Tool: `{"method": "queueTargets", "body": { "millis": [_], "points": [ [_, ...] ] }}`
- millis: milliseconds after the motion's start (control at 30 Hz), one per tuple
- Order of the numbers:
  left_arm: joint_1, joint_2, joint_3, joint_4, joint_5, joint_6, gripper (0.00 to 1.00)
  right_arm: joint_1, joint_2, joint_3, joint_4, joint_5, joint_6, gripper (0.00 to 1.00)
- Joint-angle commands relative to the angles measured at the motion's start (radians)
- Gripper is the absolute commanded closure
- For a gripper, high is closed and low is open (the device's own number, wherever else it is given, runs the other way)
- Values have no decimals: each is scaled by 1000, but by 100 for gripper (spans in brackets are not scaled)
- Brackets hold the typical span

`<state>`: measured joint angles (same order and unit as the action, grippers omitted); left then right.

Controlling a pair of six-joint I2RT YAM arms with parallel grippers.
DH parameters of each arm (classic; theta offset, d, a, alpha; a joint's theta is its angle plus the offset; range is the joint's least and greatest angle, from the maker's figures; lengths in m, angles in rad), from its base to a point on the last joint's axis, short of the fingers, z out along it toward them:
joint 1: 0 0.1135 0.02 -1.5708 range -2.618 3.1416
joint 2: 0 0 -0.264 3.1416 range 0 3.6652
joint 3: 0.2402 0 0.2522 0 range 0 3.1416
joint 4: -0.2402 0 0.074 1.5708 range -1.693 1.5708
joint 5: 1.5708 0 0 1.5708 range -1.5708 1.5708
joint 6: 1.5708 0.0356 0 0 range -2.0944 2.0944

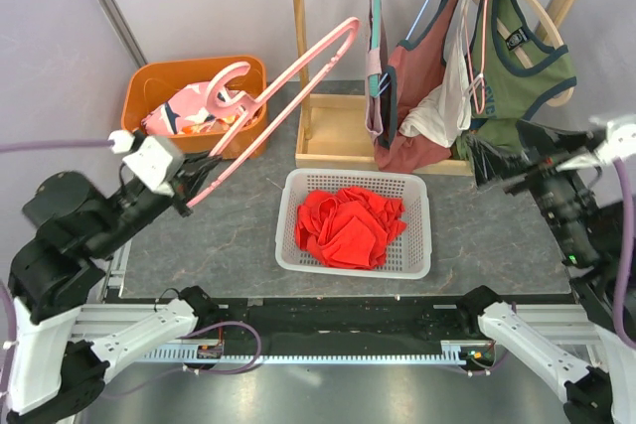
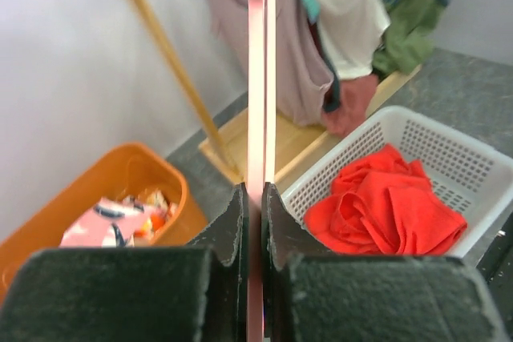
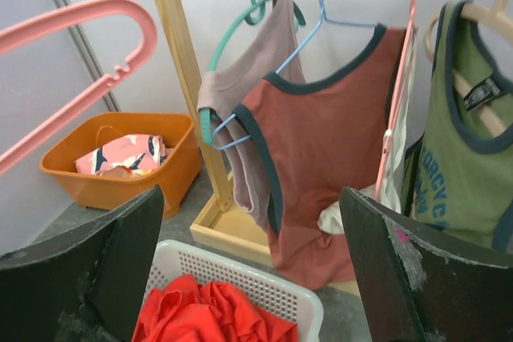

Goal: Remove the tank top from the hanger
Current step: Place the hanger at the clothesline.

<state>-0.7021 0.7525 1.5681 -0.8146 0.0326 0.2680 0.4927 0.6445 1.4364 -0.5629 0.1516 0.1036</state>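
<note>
My left gripper (image 1: 194,181) (image 2: 255,214) is shut on the lower end of a long pink hanger (image 1: 288,86) (image 2: 256,78). The hanger is bare and slants up toward the rack; it also shows as a pink loop (image 3: 96,14) in the right wrist view. A red tank top (image 1: 348,225) (image 2: 385,210) (image 3: 208,314) lies crumpled in the white basket (image 1: 356,176), apart from the hanger. My right gripper (image 1: 492,161) (image 3: 250,194) stands wide open at the right, in front of the hanging clothes, with nothing between its fingers.
A wooden rack (image 1: 298,47) stands at the back with several garments on hangers, among them a rust top (image 1: 422,76) and a green one (image 1: 527,67). An orange bin (image 1: 159,81) holding patterned cloth sits back left.
</note>
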Motion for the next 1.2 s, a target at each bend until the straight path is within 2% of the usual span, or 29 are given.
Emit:
{"method": "queueTargets", "body": {
  "millis": [0,100,233,367,400,500,667,800,933,1167],
  "points": [
    [13,161,87,-53,-114,-130,98,-2,95,74,-64,62,125,2],
    [15,321,243,-161,-106,-164,98,-2,115,96,-71,54,159,2],
    [15,455,397,-192,-134,-182,98,-2,113,104,-77,40,189,2],
    [56,567,559,-208,-137,-202,98,-3,113,102,-69,-4,214,2],
    [68,634,599,-237,-129,-213,98,-2,116,98,-65,-17,225,2],
    [141,747,740,-285,-56,-254,98,-2,126,98,-58,-46,234,2],
    [153,901,933,-327,-54,-245,98,-2,109,73,-42,-58,238,2],
    [153,970,977,-299,-65,-300,98,-2,90,27,-17,-61,254,2],
    [151,972,957,-191,19,-305,98,-2,99,-5,-8,-49,288,2],
    [150,1024,949,-2,-97,-270,98,-2,95,-80,32,-67,292,2]
  ]
}}
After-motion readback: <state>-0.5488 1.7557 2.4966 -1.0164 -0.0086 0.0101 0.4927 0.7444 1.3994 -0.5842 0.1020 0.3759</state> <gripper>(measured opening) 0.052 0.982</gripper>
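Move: The left hand holds the pink hanger; the free stretch of clothesline bar it is bound for lies about 36 cm ahead, 19 cm to its right and some 5 cm higher. The left post top stands about 6 cm left of that stretch, and the teal hanger hangs some 6 cm right of it, its middle roughly 10 cm lower. The orange bin is about 36 cm ahead and 9 cm left, far below. From the right hand, the stretch is about 34 cm ahead and 20 cm left, nearly level. Forward and, about half as much, to the right, the left arm carries the pink hanger some 24 cm towards the clothesline bar beside the left post. It ends about level after small dips, fingers tipped down some 20 degrees and turned slightly counter-clockwise, still pinching the hanger. The empty right hand stays open and drifts a few centimetres forward, left and down. ##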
